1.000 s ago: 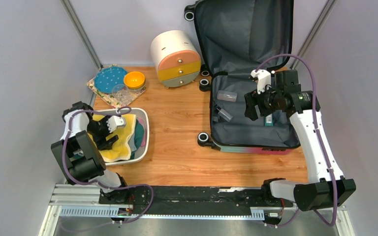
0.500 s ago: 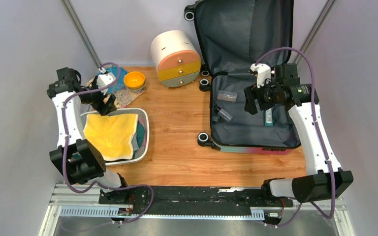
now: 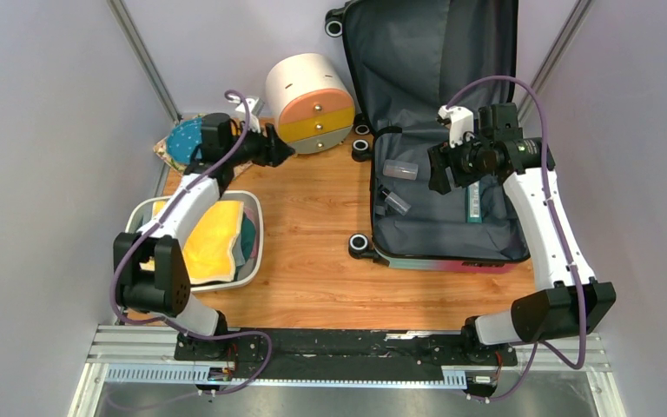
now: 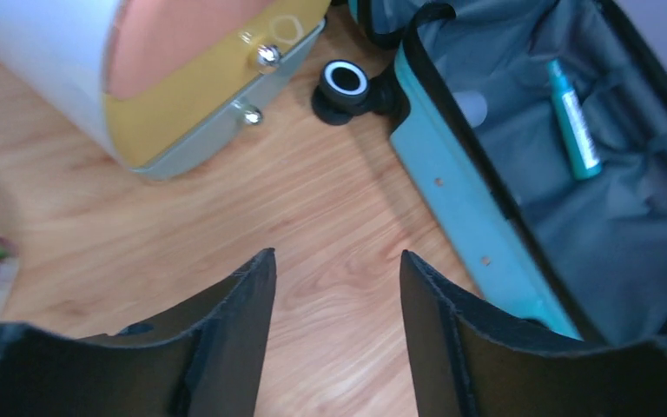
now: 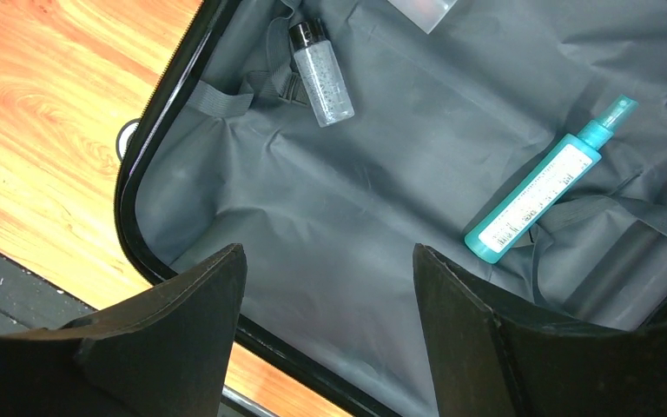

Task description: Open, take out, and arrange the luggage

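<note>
The luggage lies open on the right of the wooden floor, its lid propped against the back wall. On its grey lining lie a teal spray bottle, a small clear bottle and a clear box. Above the lining hovers my right gripper, open and empty. My left gripper is open over bare floor, at the cabinet's front left, holding nothing.
A round cream drawer cabinet stands at the back centre. At the left, a white basin holds a yellow towel. A blue dotted plate lies on a mat behind it. Metal posts and walls close in both sides.
My left arm has swung from the basin up and right to the cabinet, its jaws narrowing somewhat. My right gripper has drifted slightly toward the back of the luggage.
</note>
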Robot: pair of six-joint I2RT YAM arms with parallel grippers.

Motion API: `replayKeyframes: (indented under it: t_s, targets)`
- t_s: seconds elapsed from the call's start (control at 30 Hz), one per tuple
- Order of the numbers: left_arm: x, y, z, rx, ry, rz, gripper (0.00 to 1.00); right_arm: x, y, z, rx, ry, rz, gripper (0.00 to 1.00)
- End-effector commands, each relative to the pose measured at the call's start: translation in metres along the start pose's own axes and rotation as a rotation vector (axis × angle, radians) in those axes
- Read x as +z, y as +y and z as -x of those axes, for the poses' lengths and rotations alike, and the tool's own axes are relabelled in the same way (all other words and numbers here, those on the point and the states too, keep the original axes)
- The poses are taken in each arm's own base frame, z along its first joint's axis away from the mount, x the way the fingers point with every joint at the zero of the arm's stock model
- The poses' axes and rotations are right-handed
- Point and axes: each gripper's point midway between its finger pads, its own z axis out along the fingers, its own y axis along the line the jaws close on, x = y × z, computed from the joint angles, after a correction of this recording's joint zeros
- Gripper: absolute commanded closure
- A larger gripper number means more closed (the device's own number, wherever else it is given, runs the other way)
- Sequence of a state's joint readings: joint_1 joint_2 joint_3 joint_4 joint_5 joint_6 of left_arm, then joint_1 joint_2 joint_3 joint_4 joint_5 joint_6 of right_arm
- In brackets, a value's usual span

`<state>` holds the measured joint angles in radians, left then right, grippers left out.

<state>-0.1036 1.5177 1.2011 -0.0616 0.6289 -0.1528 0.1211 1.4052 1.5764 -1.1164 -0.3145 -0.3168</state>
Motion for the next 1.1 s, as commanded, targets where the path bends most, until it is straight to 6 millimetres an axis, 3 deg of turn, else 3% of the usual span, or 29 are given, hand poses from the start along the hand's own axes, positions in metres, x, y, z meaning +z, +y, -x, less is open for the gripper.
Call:
replayKeyframes:
  t_s: [0.0,0.07,0.2,0.23,0.33,0.43,0.5,0.6,0.63,0.7,0.77,0.8,0.87,0.9,1.03,1.07]
  targets:
    - [0.035,-0.004,0.023,-0.232,-0.214,0.065,0.35,-0.017,-0.003,0.016,-0.006,-0.083,-0.045,0.26]
    - [0.051,-0.004,0.015,-0.234,-0.234,0.099,0.29,-0.018,-0.005,0.015,-0.006,-0.082,-0.058,0.26]
    - [0.075,-0.009,0.013,-0.145,-0.329,0.143,0.27,-0.018,-0.010,0.014,-0.008,-0.075,-0.082,0.26]
    - [0.083,0.000,0.005,-0.154,-0.321,0.176,0.27,-0.018,-0.012,0.013,-0.006,-0.074,-0.089,0.26]
    - [0.090,0.006,0.019,-0.119,-0.359,0.179,0.28,-0.018,-0.016,0.012,-0.012,-0.071,-0.103,0.26]
    - [0.079,-0.003,0.043,0.072,-0.405,0.102,0.29,-0.019,-0.019,0.012,-0.012,-0.071,-0.110,0.26]
    - [0.068,0.007,0.050,0.171,-0.409,0.118,0.29,-0.018,-0.020,0.013,-0.014,-0.071,-0.112,0.26]
    - [0.048,0.002,0.069,0.357,-0.440,0.030,0.34,-0.015,-0.022,0.013,-0.010,-0.068,-0.108,0.27]
    - [0.046,-0.013,0.066,0.429,-0.422,-0.090,0.34,-0.014,-0.021,0.013,-0.010,-0.068,-0.103,0.27]
    - [0.036,0.000,0.086,0.525,-0.421,-0.116,0.29,-0.012,-0.020,0.013,-0.013,-0.065,-0.092,0.27]
    - [0.043,0.008,0.071,0.570,-0.326,-0.229,0.22,-0.010,-0.020,0.012,-0.011,-0.059,-0.089,0.27]
    - [0.039,0.008,0.091,0.624,-0.348,-0.250,0.20,-0.009,-0.020,0.012,-0.010,-0.058,-0.085,0.27]
    - [0.043,0.025,0.080,0.651,-0.289,-0.292,0.17,-0.007,-0.019,0.011,-0.011,-0.053,-0.081,0.26]
    - [0.043,0.026,0.099,0.703,-0.300,-0.289,0.16,-0.007,-0.020,0.011,-0.011,-0.053,-0.081,0.26]
    - [0.065,0.049,0.097,0.759,-0.257,-0.325,0.13,-0.005,-0.020,0.010,-0.011,-0.046,-0.078,0.26]
    - [0.066,0.048,0.107,0.776,-0.262,-0.334,0.13,-0.005,-0.020,0.010,-0.011,-0.046,-0.078,0.26]
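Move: Ahead of the empty left hand stands the white drawer cabinet, its middle about 22 cm farther out, 5 cm to the right and some 13 cm lower. The yellow bowl lies roughly 17 cm ahead, 14 cm to the left and 20 cm below. The suitcase's nearest wheel is about 15 cm ahead, 17 cm to the right and 20 cm down. From the right hand the cabinet is some 30 cm ahead, 27 cm to the left and 14 cm lower. Dipping first, the empty left hand goes about 6 cm to the right and down while edging forward, then swings back left and climbs some 15 cm as it reaches on, ending 12 cm farther forward and 8 cm higher, near the cabinet's left side. On the rise the fingertips tilt up about 40 degrees and the hand turns clockwise; the fingers spread wider, with no touch to be seen. ##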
